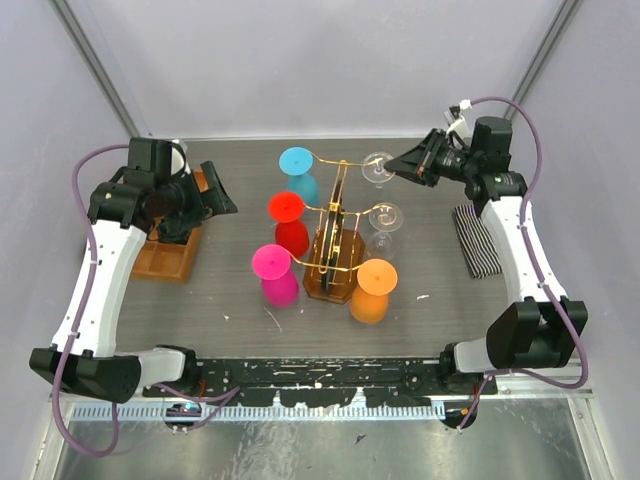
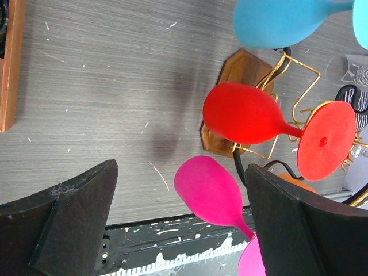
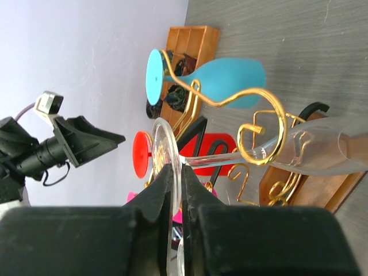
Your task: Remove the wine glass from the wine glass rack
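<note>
The wine glass rack (image 1: pixel 330 268), gold wire on a brown wooden base, stands mid-table with glasses hanging upside down. My right gripper (image 1: pixel 397 165) is at its far right arm, shut on the flat foot of a clear wine glass (image 1: pixel 378 168). In the right wrist view the fingers (image 3: pixel 164 181) pinch the foot's rim (image 3: pixel 163 141). The stem (image 3: pixel 230 158) still lies inside the curled gold hook (image 3: pixel 265 131), and the bowl (image 3: pixel 328 150) hangs beyond it. My left gripper (image 1: pixel 215 195) hovers open at the left, apart from the rack, holding nothing.
On the rack also hang blue (image 1: pixel 297 172), red (image 1: pixel 289 222), pink (image 1: pixel 274 274) and orange (image 1: pixel 373 290) glasses and a second clear glass (image 1: pixel 383 222). A wooden tray (image 1: pixel 168 258) lies under the left arm. A striped cloth (image 1: pixel 478 240) lies at the right.
</note>
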Available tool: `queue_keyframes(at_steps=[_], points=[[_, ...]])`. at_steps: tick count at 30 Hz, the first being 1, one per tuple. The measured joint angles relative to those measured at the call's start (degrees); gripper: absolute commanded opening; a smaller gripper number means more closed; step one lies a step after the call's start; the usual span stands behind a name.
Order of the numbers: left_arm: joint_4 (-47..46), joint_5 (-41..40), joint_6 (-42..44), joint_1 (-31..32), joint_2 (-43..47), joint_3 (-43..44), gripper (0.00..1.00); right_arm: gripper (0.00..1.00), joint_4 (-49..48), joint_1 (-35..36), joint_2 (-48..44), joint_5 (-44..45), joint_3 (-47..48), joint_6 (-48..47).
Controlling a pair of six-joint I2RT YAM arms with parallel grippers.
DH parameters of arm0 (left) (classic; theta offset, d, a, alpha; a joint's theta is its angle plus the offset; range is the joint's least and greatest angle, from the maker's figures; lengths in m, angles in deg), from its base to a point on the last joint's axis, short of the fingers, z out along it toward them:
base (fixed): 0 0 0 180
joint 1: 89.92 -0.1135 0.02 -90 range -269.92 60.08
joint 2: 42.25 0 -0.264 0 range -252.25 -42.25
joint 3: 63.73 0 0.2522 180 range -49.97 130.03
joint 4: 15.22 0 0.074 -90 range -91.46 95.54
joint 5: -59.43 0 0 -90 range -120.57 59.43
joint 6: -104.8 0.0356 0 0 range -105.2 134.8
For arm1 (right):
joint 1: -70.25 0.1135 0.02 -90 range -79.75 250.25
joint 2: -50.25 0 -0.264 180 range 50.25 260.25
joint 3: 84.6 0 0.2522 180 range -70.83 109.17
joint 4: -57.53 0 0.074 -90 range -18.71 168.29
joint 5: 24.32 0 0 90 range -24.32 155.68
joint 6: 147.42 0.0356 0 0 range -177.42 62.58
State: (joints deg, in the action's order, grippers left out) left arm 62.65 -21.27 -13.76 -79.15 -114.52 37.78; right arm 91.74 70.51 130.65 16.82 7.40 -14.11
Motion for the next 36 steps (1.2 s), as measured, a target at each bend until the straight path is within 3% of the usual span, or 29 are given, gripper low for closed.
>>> queue_keyframes(at_steps=[6,12,15,21,25,30,36], points=[[0.31,-0.24,0.50,0.00,0.00,0.00,0.99,0.01,8.11,-1.31,-1.84,-1.64,1.31,-3.76],[1.68,-1.51,2.49,0.00,-0.07,0.31,0.99,0.01,18.47,-8.59,-3.41,-0.04,3.93,-10.60],[3.10,-2.58,3.91,0.00,-0.87,2.64,0.99,0.01,21.44,-11.98,-4.33,3.28,3.98,-13.64],[3.72,-3.37,5.60,-0.04,-6.27,13.25,0.99,0.01,26.56,-12.22,-2.29,13.09,9.64,-19.21],[3.19,-2.64,5.14,-0.26,-11.23,21.40,0.99,0.01,23.85,-11.34,-0.96,19.96,14.51,-22.16],[-0.35,1.57,0.20,-0.55,-20.00,33.20,0.99,0.01,16.63,-1.75,0.66,32.04,19.98,-33.51],[-9.01,6.64,-9.55,-0.55,-26.95,39.30,0.99,0.01,2.99,7.26,-0.68,30.49,17.09,-47.01]])
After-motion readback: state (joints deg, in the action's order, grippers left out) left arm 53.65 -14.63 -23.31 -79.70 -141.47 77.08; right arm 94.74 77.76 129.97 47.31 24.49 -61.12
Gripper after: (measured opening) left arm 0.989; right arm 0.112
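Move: The right hand already pinches the foot of the far clear wine glass, whose middle hangs about 8 cm below, 2 cm left and 1 cm ahead. Its gold hook is roughly 4 cm below, 1 cm ahead and 1 cm left. The second clear glass hangs some 10 cm back, straight in line and 10 cm below; the blue glass is 18 cm left, level fore-and-aft, 9 cm below. From the left hand the held glass is about 32 cm right, 5 cm ahead, 3 cm lower. Right hand, still pinching the foot, sweeps 13 cm right, then up-left, rolling 60 degrees; left hand rises forward. ##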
